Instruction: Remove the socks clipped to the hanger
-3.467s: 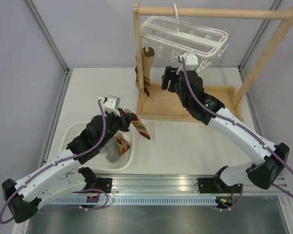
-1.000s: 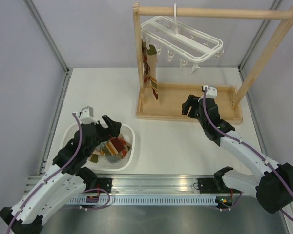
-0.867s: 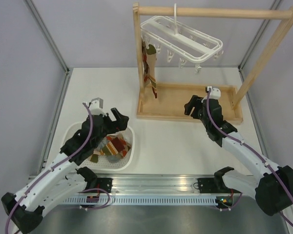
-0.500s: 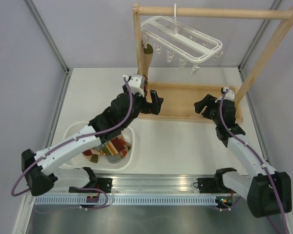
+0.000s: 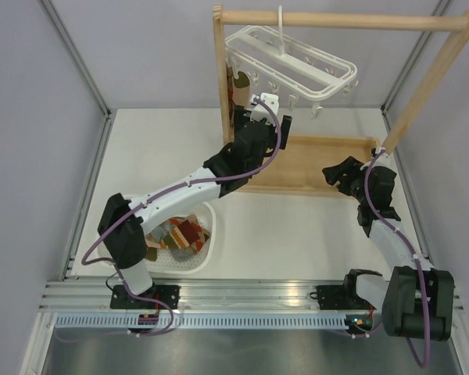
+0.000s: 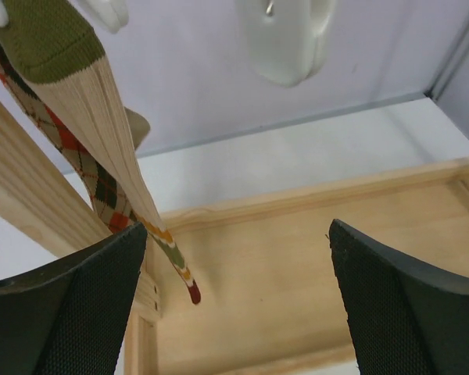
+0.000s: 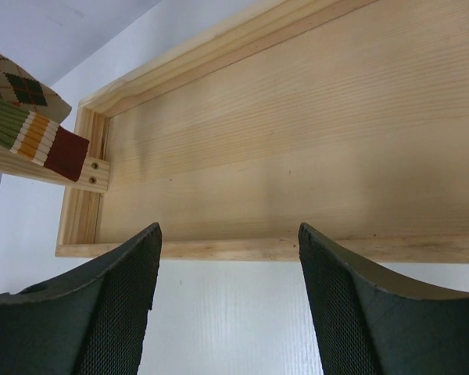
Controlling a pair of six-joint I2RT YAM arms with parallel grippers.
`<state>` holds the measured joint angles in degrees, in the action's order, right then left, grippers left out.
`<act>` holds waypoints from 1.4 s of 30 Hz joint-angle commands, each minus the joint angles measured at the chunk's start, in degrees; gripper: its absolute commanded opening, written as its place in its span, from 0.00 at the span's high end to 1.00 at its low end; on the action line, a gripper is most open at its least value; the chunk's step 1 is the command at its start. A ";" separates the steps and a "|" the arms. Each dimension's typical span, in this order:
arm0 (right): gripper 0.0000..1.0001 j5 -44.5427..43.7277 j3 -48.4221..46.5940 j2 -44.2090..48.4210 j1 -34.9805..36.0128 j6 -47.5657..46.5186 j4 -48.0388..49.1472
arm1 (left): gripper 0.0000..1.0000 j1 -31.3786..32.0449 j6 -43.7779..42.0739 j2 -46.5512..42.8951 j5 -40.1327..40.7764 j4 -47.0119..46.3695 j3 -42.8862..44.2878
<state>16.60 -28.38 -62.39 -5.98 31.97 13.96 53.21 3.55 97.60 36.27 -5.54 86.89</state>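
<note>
The white hanger (image 5: 293,56) hangs by its hook from the wooden rail. Two socks, one striped and one argyle, stay clipped at its left end, beside the wooden post. In the left wrist view the striped sock (image 6: 86,109) dangles at the upper left, its red tip level with the left fingertip, and an empty white clip (image 6: 285,35) hangs above. My left gripper (image 5: 262,125) (image 6: 238,301) is open, just right of the socks and apart from them. My right gripper (image 5: 338,172) (image 7: 228,301) is open and empty over the tray's near edge. Sock toes (image 7: 31,129) show at its far left.
The wooden rack has a tall left post (image 5: 219,86), a top rail (image 5: 344,20) and a base tray (image 5: 313,168) (image 7: 258,133) (image 6: 313,258). A white perforated basket (image 5: 207,254) at the front left holds several patterned socks (image 5: 184,234).
My left arm dropped a sock into the basket, then swung up and right to the hanger's left end. My right arm drew back right and down toward the tray's right end.
</note>
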 commanded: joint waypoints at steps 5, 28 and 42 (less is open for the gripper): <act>0.25 8.71 2.36 -2.47 -4.48 -1.20 6.96 | 0.00 -3.46 -5.76 7.25 8.90 -4.92 9.08; 0.27 13.63 4.30 -4.14 -8.26 0.64 11.80 | 0.02 -11.02 -0.04 12.70 4.42 -5.80 10.32; 0.27 13.37 5.00 -5.11 -8.52 0.73 13.03 | 0.04 -12.87 0.32 16.74 -1.65 -6.67 12.16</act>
<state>28.86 -23.70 -67.46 -14.15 33.08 23.29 41.87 2.63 114.08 35.75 -9.82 97.34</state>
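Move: The green-cuffed sock hangs about 12 cm ahead of the left hand and 5 cm to its left, its middle some 5 cm lower. The patterned sock is about 15 cm ahead and 9 cm left. The stand's left post is roughly 8 cm ahead and 10 cm left; the hanger's middle is 11 cm ahead, 8 cm right and 10 cm above. From the right hand the green-cuffed sock lies about 14 cm ahead, 25 cm left and 10 cm higher. Left hand reaches some 12 cm forward to the green-cuffed sock, sinking 5 cm and edging left, fingers wide. ##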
